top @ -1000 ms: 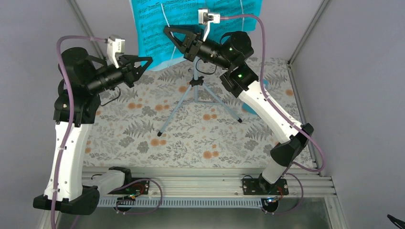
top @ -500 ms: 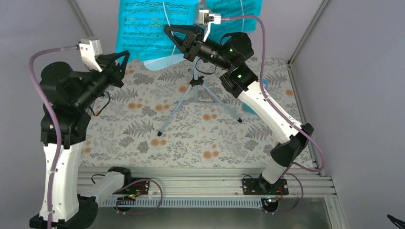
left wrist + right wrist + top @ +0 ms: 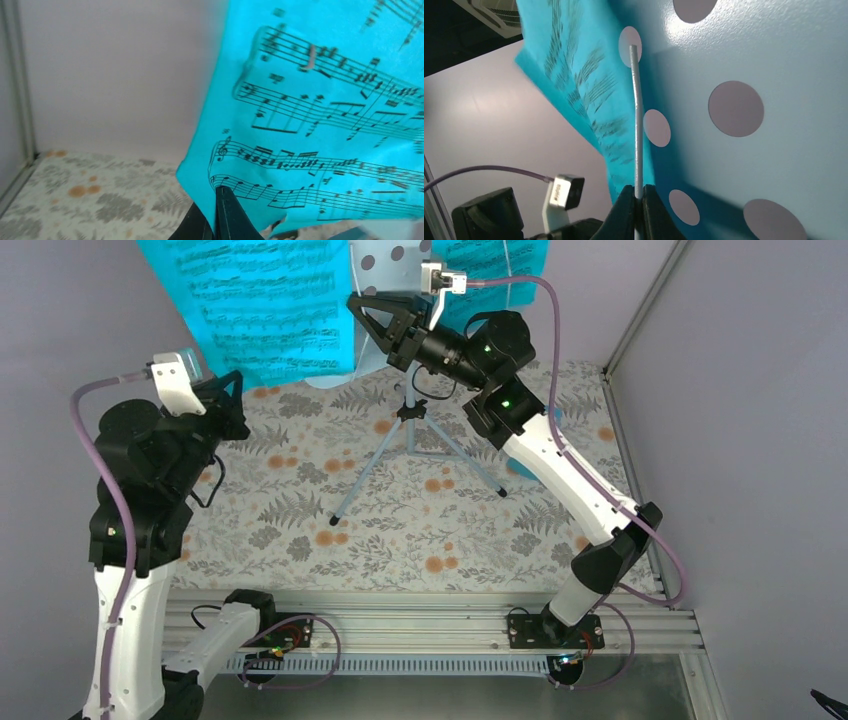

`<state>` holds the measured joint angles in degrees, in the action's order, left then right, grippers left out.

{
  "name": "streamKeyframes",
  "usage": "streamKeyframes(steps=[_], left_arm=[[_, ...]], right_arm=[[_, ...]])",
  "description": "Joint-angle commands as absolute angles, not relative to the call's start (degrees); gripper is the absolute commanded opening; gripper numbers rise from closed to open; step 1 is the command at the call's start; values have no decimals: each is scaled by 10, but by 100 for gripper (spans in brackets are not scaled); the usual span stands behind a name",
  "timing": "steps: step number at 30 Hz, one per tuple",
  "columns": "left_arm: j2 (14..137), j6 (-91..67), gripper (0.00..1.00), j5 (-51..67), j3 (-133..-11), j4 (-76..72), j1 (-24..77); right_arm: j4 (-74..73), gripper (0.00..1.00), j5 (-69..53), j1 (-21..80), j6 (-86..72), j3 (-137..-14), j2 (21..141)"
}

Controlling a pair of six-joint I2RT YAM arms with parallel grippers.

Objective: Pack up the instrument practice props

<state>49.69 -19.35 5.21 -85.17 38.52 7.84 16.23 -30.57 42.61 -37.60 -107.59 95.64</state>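
Observation:
A turquoise sheet-music page hangs at the back left, its lower corner pinched in my left gripper. In the left wrist view the shut fingertips clamp the page by its bottom stave. The pale blue music stand stands on thin tripod legs at mid-table. Its perforated desk shows at the top. My right gripper is shut on the desk's thin white retaining wire, beside the holed desk. A second page still lies on the desk's right half. I see no metronome clearly.
A floral cloth covers the table, with grey walls on three sides and metal corner posts. A small teal patch peeks out behind the right forearm. The left wrist camera sits close below the page in the right wrist view.
My left arm has swung to the left, drawing the page leftward off the stand and uncovering the perforated desk. The right gripper has held its place on the wire.

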Motion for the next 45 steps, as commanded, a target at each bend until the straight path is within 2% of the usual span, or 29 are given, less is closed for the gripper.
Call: streamKeyframes(steps=[1,9,17,19,26,31,40,45], left_arm=[[478,-174,2,-25,-784,400,76],[457,-228,2,2,-632,317,76],[467,-247,2,4,-478,251,67],[483,-245,2,21,-444,233,53],[584,-220,2,130,-385,177,-29],[677,-183,2,169,-404,166,-77],[859,-118,2,177,-517,188,-113],[918,-97,2,159,-594,223,-113]], right_arm=[[151,3,-293,421,-370,-1062,936],[151,4,-286,420,-371,-1051,933],[156,28,-281,419,-364,-1032,922],[154,36,-282,419,-358,-1027,915],[137,79,-262,419,-323,-999,873],[137,100,-233,419,-295,-953,822],[116,100,-151,419,-241,-862,702],[78,100,-63,419,-211,-803,630]])
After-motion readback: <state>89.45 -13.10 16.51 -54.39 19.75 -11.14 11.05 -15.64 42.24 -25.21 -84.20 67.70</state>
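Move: The left hand already pinches the pulled-out music sheet; the open tabletop it is taken to lies about 13 cm ahead, 6 cm left and 47 cm below. The stand's near-left foot is some 6 cm right and 1 cm back, 48 cm down, and its desk about 9 cm ahead, 22 cm right and 12 cm higher. The right hand holds the desk's left wire clip at its fingertips; from it the desk's middle lies roughly 5 cm ahead, 6 cm right and 3 cm up. Keeping the music sheet pinched, the left hand carries it away from the stand's desk, sinking some 40 cm towards the open tabletop and easing forward and a little left, mostly forward at the end, as its fingers tip down about 50 degrees. The right hand first stays nearly in place and opens wide to let go of the wire clip, then draws off about 11 cm to the right and half as far back, turning clockwise. ##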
